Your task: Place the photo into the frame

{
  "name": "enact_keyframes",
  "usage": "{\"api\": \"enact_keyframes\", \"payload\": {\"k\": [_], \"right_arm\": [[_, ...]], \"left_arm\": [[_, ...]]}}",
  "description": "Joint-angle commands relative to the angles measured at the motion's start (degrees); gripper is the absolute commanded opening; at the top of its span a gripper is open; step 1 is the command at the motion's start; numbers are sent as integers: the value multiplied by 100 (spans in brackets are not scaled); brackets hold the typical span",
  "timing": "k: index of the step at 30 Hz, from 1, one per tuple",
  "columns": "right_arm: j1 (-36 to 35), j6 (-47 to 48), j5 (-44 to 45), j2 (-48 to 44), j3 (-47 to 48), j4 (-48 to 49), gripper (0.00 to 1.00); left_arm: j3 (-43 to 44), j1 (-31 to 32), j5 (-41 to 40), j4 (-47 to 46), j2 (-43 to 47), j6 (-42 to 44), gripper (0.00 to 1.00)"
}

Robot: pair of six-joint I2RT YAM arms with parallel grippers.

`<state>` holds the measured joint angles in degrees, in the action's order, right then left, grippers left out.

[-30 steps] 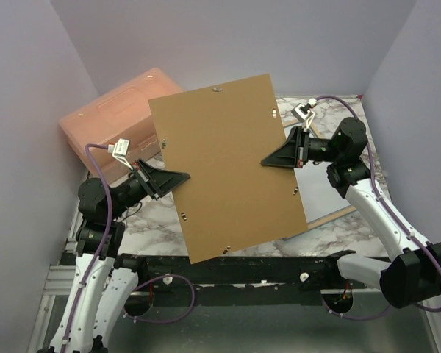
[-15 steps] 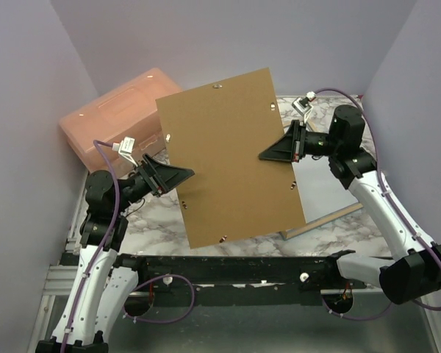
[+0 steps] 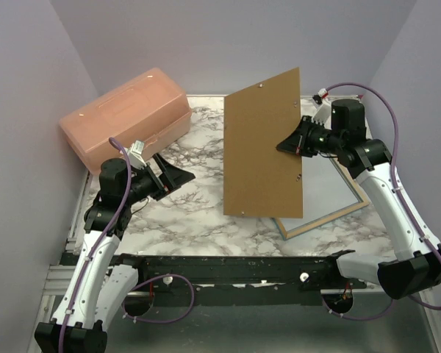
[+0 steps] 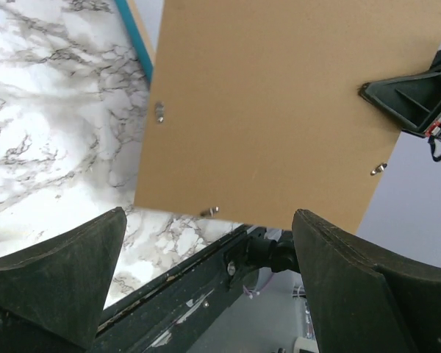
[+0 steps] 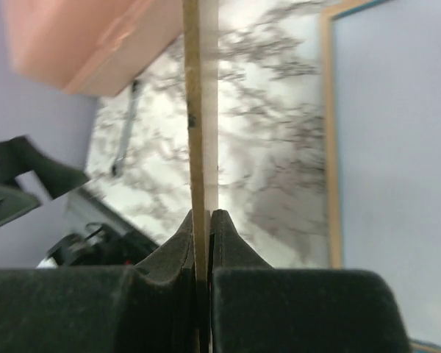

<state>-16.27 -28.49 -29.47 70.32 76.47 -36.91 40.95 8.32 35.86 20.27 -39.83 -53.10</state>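
Observation:
My right gripper [image 3: 285, 147] is shut on the right edge of a plain brown backing board [image 3: 261, 147] and holds it up, tilted steeply over the table. Edge-on in the right wrist view, the board [image 5: 192, 88] runs up from the closed gripper [image 5: 208, 215] with a thin white layer against it; I cannot tell whether that is the photo. The frame [image 3: 323, 217] lies flat at the right, pale wood up, partly behind the board; its blue edge [image 4: 132, 37] shows in the left wrist view. My left gripper [image 3: 178, 176] is open and empty, left of the board [image 4: 279, 110].
A pink plastic box [image 3: 125, 114] stands at the back left. The marble tabletop [image 3: 191, 206] spreads between the arms. A black rail [image 3: 228, 266] runs along the near edge. Lilac walls close in on both sides and the back.
My left gripper let go of the board, opened wide and moved down. The right gripper swung the board to the right and more upright, uncovering the frame's near corner.

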Motion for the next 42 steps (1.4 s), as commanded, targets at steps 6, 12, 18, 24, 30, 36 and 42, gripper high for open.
{"api": "enact_keyframes", "payload": {"k": [6, 12, 18, 24, 30, 36, 42], "right_arm": [[10, 671, 2902, -181, 450, -787, 0], [10, 687, 3797, -287, 702, -864, 0], [11, 616, 4255, -437, 876, -840, 0], [10, 704, 4617, -481, 908, -840, 0], [10, 694, 4352, -437, 592, -862, 0], [10, 470, 3134, -437, 350, -818, 0], [10, 229, 2025, -363, 240, -754, 0]], "left_arm": [[-25, 46, -52, 17, -323, 127, 98], [-43, 215, -52, -106, -473, 78, 98], [82, 547, -151, -107, -805, 113, 98], [466, 1137, -492, 135, -1317, 259, 99], [799, 1576, -595, 264, -1830, 353, 99], [941, 1708, -605, 369, -2063, 417, 98], [941, 1717, -598, 381, -2119, 447, 98]]}}
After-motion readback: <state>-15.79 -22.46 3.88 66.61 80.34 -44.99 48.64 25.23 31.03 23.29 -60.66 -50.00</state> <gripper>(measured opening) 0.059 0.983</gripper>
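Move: The frame, with its white sheet, lies flat on the table about 13 cm ahead of the right hand, 12 cm to its right and some 34 cm below. The backing board is pinched in that hand, its middle about 4 cm to the left, 2 cm farther out and 4 cm lower. From the empty left hand, that board is roughly 10 cm ahead and 21 cm right at about its height; the frame is 20 cm ahead, 38 cm right, 31 cm down; the pink box is 30 cm ahead, 19 cm left, 22 cm down. Rightwards, the right hand swings the backing board out over the frame, dipping about 3 cm and rising again, goes nearly 13 cm and then eases 3 cm back left. It rolls its left side down and turns clockwise, ending some 25 degrees round, still pinching the board's edge. The left hand, wide open and empty, moves right about 7 cm and sinks 5 cm, tipping down and turning clockwise. ##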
